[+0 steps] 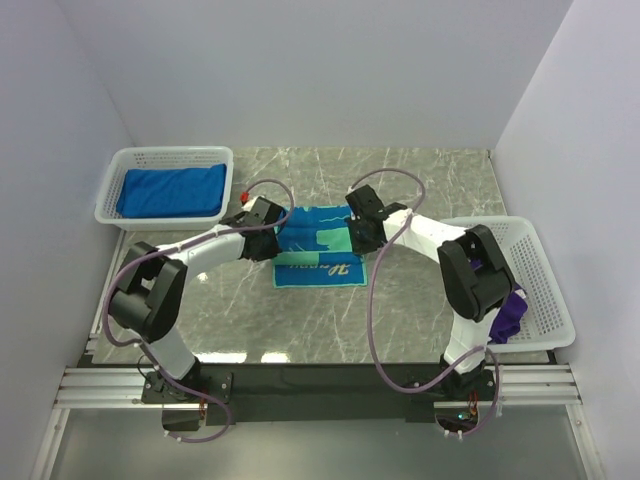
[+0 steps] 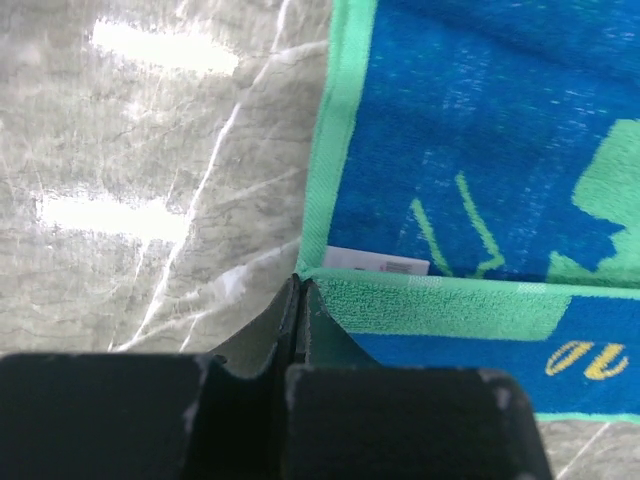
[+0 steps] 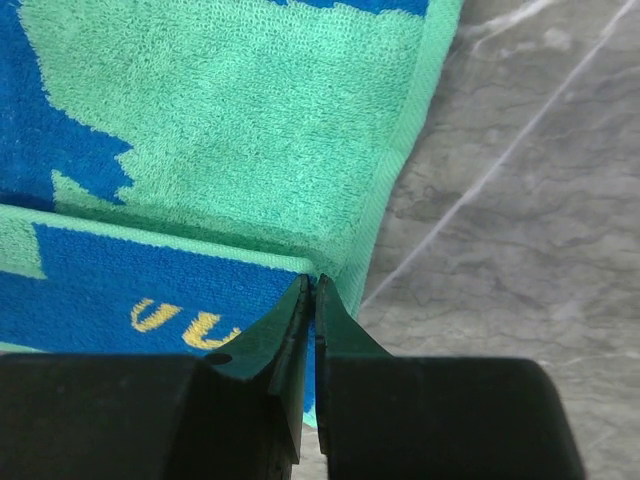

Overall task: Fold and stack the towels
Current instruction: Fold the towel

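Note:
A teal-and-blue patterned towel lies partly folded at the middle of the table. My left gripper is at its left edge and my right gripper at its right edge. In the left wrist view the left gripper is shut on the corner of the towel's green-bordered folded layer. In the right wrist view the right gripper is shut on the opposite corner of the towel. A folded royal blue towel lies in the left basket. A purple towel lies inside the right basket.
A white mesh basket stands at the back left. A second white mesh basket stands at the right, beside the right arm's elbow. Bare marble table shows round the towel. Grey walls close in the sides and back.

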Robot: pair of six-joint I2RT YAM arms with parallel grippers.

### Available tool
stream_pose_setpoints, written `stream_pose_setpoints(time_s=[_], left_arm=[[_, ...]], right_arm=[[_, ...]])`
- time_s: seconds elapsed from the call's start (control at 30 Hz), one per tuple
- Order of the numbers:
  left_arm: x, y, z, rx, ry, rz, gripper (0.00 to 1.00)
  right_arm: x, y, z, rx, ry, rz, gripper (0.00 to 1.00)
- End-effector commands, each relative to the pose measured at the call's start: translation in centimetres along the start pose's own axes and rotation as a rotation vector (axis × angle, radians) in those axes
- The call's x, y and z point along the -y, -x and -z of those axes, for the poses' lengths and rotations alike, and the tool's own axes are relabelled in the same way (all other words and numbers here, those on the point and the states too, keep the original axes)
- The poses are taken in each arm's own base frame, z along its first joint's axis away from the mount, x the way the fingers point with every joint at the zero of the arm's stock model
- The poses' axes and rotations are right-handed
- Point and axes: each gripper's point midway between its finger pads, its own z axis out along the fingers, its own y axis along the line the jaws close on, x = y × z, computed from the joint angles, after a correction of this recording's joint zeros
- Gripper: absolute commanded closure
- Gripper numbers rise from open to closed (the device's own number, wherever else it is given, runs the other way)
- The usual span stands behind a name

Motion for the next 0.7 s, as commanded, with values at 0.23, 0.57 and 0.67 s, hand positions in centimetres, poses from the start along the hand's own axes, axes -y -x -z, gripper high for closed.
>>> stream_pose_setpoints(time_s=[0.23,0.57,0.67], left_arm=[[0.3,4.2,4.4,0.116,-0.008,-0.038,0.99],[0.5,5.1,6.9,0.15,-0.043,-0.02,0.99],[0.3,4.5,6.9,0.139,-0.051,-0.019,0.99]], right_arm=[[2.1,4.0,5.8,0.168,-0.083,0.038,1.0],[2.6,4.5,8.4,0.218,-0.095,0.037,1.0],[2.5,3.7,7.9,0.2,-0.083,0.026,1.0]])
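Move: Both hands already pinch the two ends of the towel's folded-over edge, roughly 3 cm above the table. From the left hand, the middle of the towel's far edge is about 15 cm ahead and 10 cm right; the near edge of the under layer with the lettering is some 6 cm back and 11 cm right. From the right hand, that far edge is about 15 cm ahead and 11 cm left, the near edge 6 cm back and 10 cm left. Still pinching the edge at its two ends with shut fingers, both hands lift the upper layer together, about 7.5 cm nearly straight up off the under layer, easing to a stop near the top. Both wrists tilt their fingertips forward as they rise, some 10 degrees. ##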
